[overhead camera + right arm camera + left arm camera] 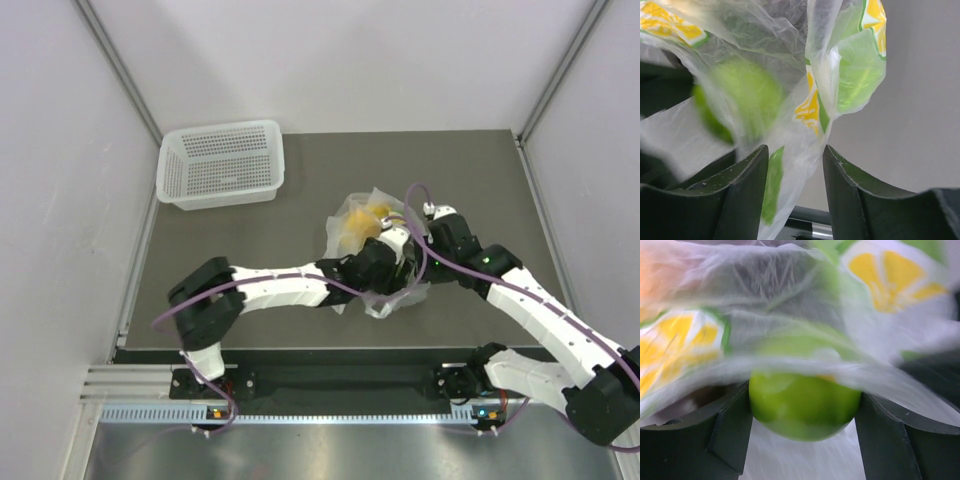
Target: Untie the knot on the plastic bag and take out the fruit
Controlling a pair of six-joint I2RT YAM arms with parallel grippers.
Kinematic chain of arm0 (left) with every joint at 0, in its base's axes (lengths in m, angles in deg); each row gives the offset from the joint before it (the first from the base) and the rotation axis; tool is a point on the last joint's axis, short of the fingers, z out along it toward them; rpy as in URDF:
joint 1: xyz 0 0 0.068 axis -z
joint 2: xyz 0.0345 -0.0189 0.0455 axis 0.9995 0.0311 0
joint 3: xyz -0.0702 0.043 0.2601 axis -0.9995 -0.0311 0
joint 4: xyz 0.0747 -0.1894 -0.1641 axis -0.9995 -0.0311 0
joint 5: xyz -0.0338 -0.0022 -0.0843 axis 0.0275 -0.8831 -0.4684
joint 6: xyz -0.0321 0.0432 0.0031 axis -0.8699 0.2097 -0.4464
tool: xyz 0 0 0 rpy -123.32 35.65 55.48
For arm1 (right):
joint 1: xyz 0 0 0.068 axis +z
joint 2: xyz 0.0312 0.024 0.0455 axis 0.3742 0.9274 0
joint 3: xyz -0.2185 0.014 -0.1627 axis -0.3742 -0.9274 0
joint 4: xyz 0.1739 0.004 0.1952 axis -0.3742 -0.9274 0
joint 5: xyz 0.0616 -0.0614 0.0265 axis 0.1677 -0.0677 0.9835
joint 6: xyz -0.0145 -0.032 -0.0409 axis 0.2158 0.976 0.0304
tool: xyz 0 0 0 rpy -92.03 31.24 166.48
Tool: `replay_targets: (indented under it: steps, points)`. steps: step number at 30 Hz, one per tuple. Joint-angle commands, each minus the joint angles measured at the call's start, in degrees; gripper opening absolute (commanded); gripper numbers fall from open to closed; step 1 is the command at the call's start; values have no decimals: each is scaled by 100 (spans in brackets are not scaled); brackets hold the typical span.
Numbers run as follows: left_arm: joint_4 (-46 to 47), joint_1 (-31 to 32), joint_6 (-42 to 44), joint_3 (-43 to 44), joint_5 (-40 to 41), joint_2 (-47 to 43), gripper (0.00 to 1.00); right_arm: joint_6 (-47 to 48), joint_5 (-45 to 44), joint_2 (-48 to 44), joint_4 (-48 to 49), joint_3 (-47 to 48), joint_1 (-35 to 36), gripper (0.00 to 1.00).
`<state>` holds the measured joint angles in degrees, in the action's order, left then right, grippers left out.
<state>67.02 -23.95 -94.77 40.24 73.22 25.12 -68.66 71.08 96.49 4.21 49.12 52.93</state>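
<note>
The plastic bag (372, 222), clear film with yellow citrus prints, lies crumpled mid-table with yellow-orange fruit (362, 220) showing through it. Both grippers are at its near side. In the left wrist view a round green apple (802, 407) sits between my left gripper's (804, 402) fingers (732, 430) and touches both, with bag film (790, 315) draped over its top. My right gripper (794, 157) stands open; a fold of the bag (807, 135) hangs between its fingers (747, 185), lying against the left one only. The apple (745, 100) shows blurred behind the film. I cannot make out the knot.
A white perforated basket (222, 165) stands at the table's far left corner. The grey table (480, 180) is boxed in by white walls at the left, back and right. The arm bases and a metal rail run along the near edge.
</note>
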Motion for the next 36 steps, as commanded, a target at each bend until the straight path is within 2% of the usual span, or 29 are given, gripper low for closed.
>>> replay_targets:
  steps: [1,5,9,12,14,16,19,20,25,26,29,36]
  points:
    - [-613,77,-116,-84,-143,-1244,0,-47,170,-69,262,44,15,47]
    - [-1413,86,-318,-217,-354,-2062,0,-56,170,54,446,44,-2,42]
    - [-2273,86,-389,-296,-223,-2773,0,-82,214,98,674,53,-11,34]
    - [-2521,86,-537,-453,530,-3247,0,-65,319,151,745,70,-11,29]
    - [-2522,59,-608,-629,1680,-3539,0,-56,380,142,806,62,-20,28]
    - [-2365,-89,-504,-656,2420,-3943,0,-38,433,116,842,27,-20,27]
    - [-2110,-879,-117,-464,2345,-4120,0,58,556,89,886,-26,-29,26]
    - [-2056,-1368,-29,-228,2057,-4077,0,85,591,115,894,-18,-29,26]
    - [-1547,-2768,455,529,1440,-3129,0,217,837,230,982,26,-29,25]
    - [-1459,-3223,481,852,1186,-2701,0,243,855,247,991,53,-29,25]
    - [-1292,-3989,472,1450,886,-1796,0,322,908,239,982,114,-29,25]
    - [-1247,-5073,314,2718,359,53,0,471,1382,230,991,185,-11,25]
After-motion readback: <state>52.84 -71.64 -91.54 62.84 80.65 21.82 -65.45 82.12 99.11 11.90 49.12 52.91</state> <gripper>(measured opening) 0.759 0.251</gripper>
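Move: The white basket, where the green fruit already held by the left hand is to go, has its middle about 42 cm to that hand's left, 25 cm ahead and some 3 cm lower. The plastic bag's middle is roughly 6 cm left and 4 cm ahead of the left hand, with the yellow fruit about 9 cm left and 10 cm ahead. From the right hand, the bag's middle is about 12 cm left, 2 cm ahead and 7 cm lower. The green fruit, kept pinched in the left hand, is drawn up some 14 cm out of the bag's mouth and slightly back, then swept in a fast arc left and forward to the basket while the wrist turns about 50 degrees counter-clockwise, sinking over it at the end. The right hand drifts about 4 cm left and narrows its fingers on the bag's edge. ##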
